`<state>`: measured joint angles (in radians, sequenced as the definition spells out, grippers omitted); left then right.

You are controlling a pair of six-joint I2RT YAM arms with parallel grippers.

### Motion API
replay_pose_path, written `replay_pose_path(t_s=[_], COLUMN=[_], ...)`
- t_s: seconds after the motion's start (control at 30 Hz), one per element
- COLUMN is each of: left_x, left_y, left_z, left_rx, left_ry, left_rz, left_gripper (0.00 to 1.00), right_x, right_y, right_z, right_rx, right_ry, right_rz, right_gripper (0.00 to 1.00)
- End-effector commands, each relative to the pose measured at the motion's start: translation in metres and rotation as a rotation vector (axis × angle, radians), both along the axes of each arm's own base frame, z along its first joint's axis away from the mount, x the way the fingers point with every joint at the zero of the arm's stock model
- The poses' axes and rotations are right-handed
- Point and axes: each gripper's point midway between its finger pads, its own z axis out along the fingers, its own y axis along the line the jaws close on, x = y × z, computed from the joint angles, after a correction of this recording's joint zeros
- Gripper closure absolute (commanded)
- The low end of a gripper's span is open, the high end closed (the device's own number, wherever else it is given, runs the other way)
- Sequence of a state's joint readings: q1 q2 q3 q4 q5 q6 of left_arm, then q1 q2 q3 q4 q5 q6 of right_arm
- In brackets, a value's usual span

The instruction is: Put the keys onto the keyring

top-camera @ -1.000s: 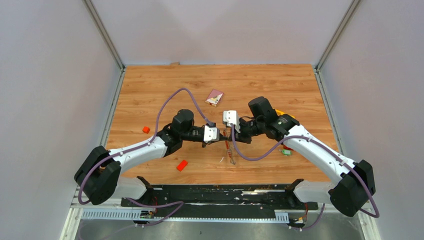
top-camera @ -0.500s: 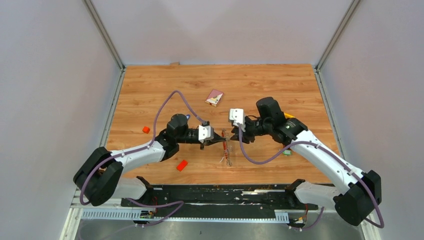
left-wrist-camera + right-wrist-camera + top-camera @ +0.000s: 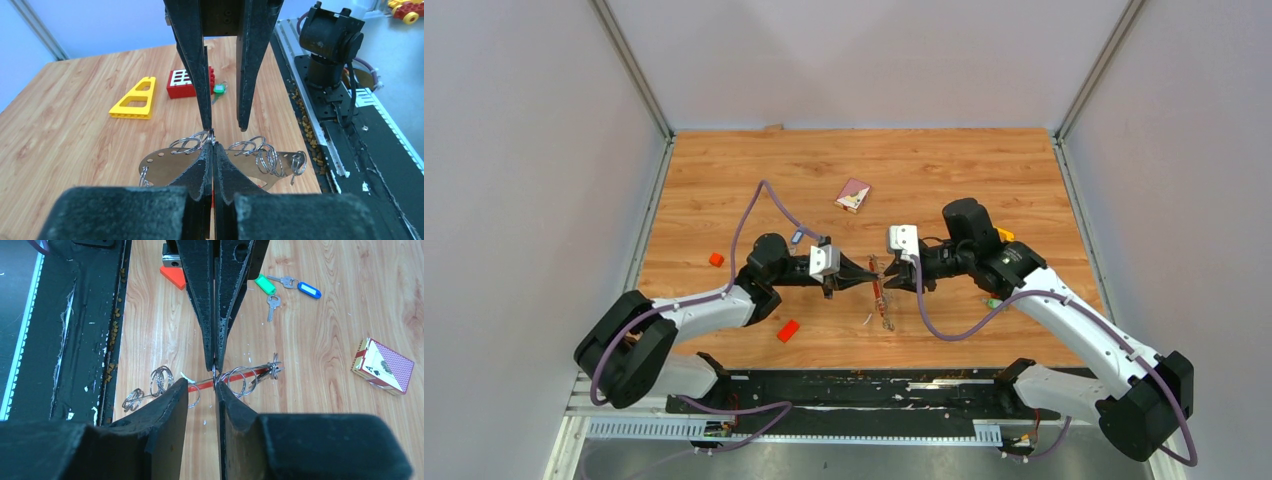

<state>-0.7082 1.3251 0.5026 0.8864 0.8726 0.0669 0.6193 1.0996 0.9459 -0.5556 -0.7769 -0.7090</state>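
Observation:
The keyring [image 3: 165,162], a metal strip with a red strap [image 3: 250,373] and several split rings, hangs between the two grippers [image 3: 881,293]. My left gripper [image 3: 212,144] is shut, its tips pinching one split ring. My right gripper [image 3: 201,386] faces it from the other side with its jaws open, straddling the strip, and holds nothing. A green-tagged key [image 3: 265,284] and a blue-tagged key [image 3: 308,290] lie on the table behind the left arm. Another green-tagged key [image 3: 219,90] lies by the right arm [image 3: 994,303].
A red block with white buttons [image 3: 186,82] and a yellow triangular piece [image 3: 134,97] sit behind the right gripper. A playing-card box [image 3: 853,195] lies further back. Two small orange blocks [image 3: 716,259] [image 3: 788,331] lie near the left arm. The black base rail [image 3: 864,385] runs along the near edge.
My right gripper has opened its jaws and drawn back slightly to the right. The left arm has risen slightly, still pinching the keyring.

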Motion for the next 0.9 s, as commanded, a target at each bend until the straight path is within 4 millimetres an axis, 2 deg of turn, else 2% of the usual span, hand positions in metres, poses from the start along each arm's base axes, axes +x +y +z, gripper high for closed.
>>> replay_pose_path(t_s=[0.0, 0.37, 0.53, 0.67, 0.8, 0.87], left_x=[-0.004, -0.010, -0.011, -0.005, 0.012, 0.022], left_y=[-0.001, -0.002, -0.001, -0.001, 0.002, 0.004], left_z=[0.017, 0.015, 0.014, 0.008, -0.007, -0.010], left_rx=[-0.062, -0.077, -0.080, -0.058, 0.037, 0.083], left_ry=[-0.035, -0.020, -0.019, -0.060, -0.145, -0.185], left_rz=[-0.028, -0.064, -0.062, -0.038, 0.034, 0.074], left_gripper=[1.00, 1.00, 1.00, 1.00, 0.76, 0.69], right_x=[-0.001, 0.003, 0.004, 0.005, 0.008, 0.011], right_y=[0.006, 0.008, 0.008, 0.004, -0.001, -0.004], right_z=[0.008, 0.000, 0.000, 0.006, 0.006, 0.004], right_rx=[0.045, 0.035, 0.032, 0.033, -0.006, -0.035], right_ry=[-0.033, -0.022, -0.032, -0.092, -0.180, -0.220], right_rz=[0.044, 0.038, 0.037, 0.030, 0.015, 0.005], right_gripper=[0.74, 0.84, 1.00, 1.00, 1.00, 1.00])
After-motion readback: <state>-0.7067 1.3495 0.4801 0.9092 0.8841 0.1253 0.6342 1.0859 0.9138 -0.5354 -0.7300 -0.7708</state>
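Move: The left hand already pinches a small wire ring on the top edge of the keyring, whose grey plate and red handle hang about 5 cm below and 2 cm back. From the right hand, half open around it, that ring is roughly 1 cm ahead, 1 cm left and 1 cm down. On the table 20 cm beneath, counted from the left hand: the green tag about 7 cm ahead, 16 left; the red block 6 back, 16 left. The right fingers close on the wire ring while the left hand still holds it, the right hand easing down about 1 cm and the left bringing it back about 1 cm. Once the right has its pinch, the left fingers part and let go of the ring, that hand then moving forward about 1 cm and dipping slightly as they open. ##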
